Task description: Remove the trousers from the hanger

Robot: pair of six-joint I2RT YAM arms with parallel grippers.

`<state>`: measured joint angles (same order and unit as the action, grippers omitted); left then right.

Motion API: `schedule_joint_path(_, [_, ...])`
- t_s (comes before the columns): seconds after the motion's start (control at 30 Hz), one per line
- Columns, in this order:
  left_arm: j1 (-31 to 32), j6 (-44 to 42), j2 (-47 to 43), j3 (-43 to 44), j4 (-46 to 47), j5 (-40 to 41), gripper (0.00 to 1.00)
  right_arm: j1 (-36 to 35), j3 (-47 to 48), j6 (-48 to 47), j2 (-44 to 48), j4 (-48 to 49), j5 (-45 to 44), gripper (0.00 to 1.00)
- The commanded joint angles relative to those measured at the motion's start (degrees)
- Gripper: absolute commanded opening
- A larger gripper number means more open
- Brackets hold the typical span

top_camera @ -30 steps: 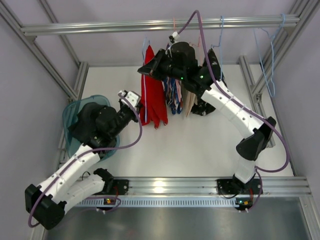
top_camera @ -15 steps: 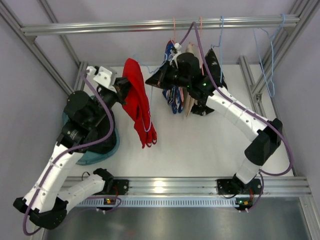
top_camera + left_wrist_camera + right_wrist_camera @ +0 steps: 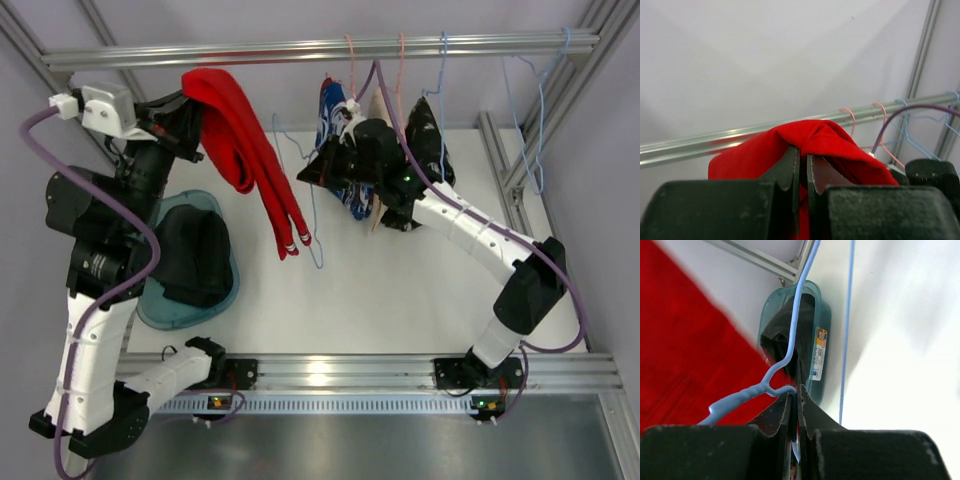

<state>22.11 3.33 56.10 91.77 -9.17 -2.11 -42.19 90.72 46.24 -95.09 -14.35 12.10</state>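
Observation:
The red trousers (image 3: 240, 150) hang in a long drape from my left gripper (image 3: 188, 98), which is raised high at the far left and shut on their top fold (image 3: 840, 145). My left gripper (image 3: 802, 152) pinches the red cloth. The leg ends dangle beside a light blue wire hanger (image 3: 313, 215). My right gripper (image 3: 306, 172) is shut on that hanger's wire (image 3: 790, 340), with red cloth (image 3: 685, 355) behind it. My right gripper (image 3: 796, 395) shows the wire clamped between its fingers. The black trousers (image 3: 195, 255) lie in a teal basket (image 3: 150, 310).
A metal rail (image 3: 250, 50) crosses the top with several hangers carrying other clothes: a blue patterned piece (image 3: 335, 110) and a black garment (image 3: 425, 130). Empty blue hangers (image 3: 540, 110) hang at the right. Frame posts stand on both sides. The teal basket (image 3: 822, 315) shows below the hanger.
My left arm has lifted and swung up to the far left, drawing the red trousers up and away from the hanger. The right gripper has kept hold of the hanger well below the rail.

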Motion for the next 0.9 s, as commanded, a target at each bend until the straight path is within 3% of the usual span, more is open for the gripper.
schedule_joint_path(0.0, [-2.2,0.9,-3.2,4.0,14.3,4.3,0.00,0.4,-0.1,-1.1,2.8,1.8,0.5,0.00])
schedule_joint_path(0.3, [-12.4,-1.7,-14.1,-2.9,10.7,8.7,0.00,-0.3,-3.1,-3.4,6.0,5.0,6.0,0.00])
schedule_joint_path(0.63, [-25.6,-16.0,-30.1,-16.3,5.5,20.2,0.00,-1.2,-7.7,-7.8,11.9,5.0,10.3,0.00])
schedule_joint_path(0.87, [-27.7,-25.7,-36.6,-24.0,-1.6,26.8,0.00,-1.9,-13.0,-11.5,18.1,4.7,12.8,0.00])
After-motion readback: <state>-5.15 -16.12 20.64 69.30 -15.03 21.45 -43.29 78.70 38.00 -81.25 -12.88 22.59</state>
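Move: From the left hand, which already holds the red trousers high up, the basket stands about 8 cm ahead, 17 cm left and 57 cm below; the black trousers lie in it. The right hand's blue hanger is roughly 18 cm right of the left hand, 5 cm ahead and 30 cm lower. From the right hand, the rail's free right end is some 42 cm right, 5 cm ahead and 35 cm up; the blue patterned trousers hang 8 cm right, 5 cm ahead. Swinging the red trousers away from the bare hanger, the left hand sweeps about 20 cm left and 15 cm back, first rising slightly, then sinking, while turning nearly 60 degrees counter-clockwise with its pinch kept. The right hand waits briefly, then draws back from the blue patterned trousers, still gripping the blue hanger and turning a little counter-clockwise. ##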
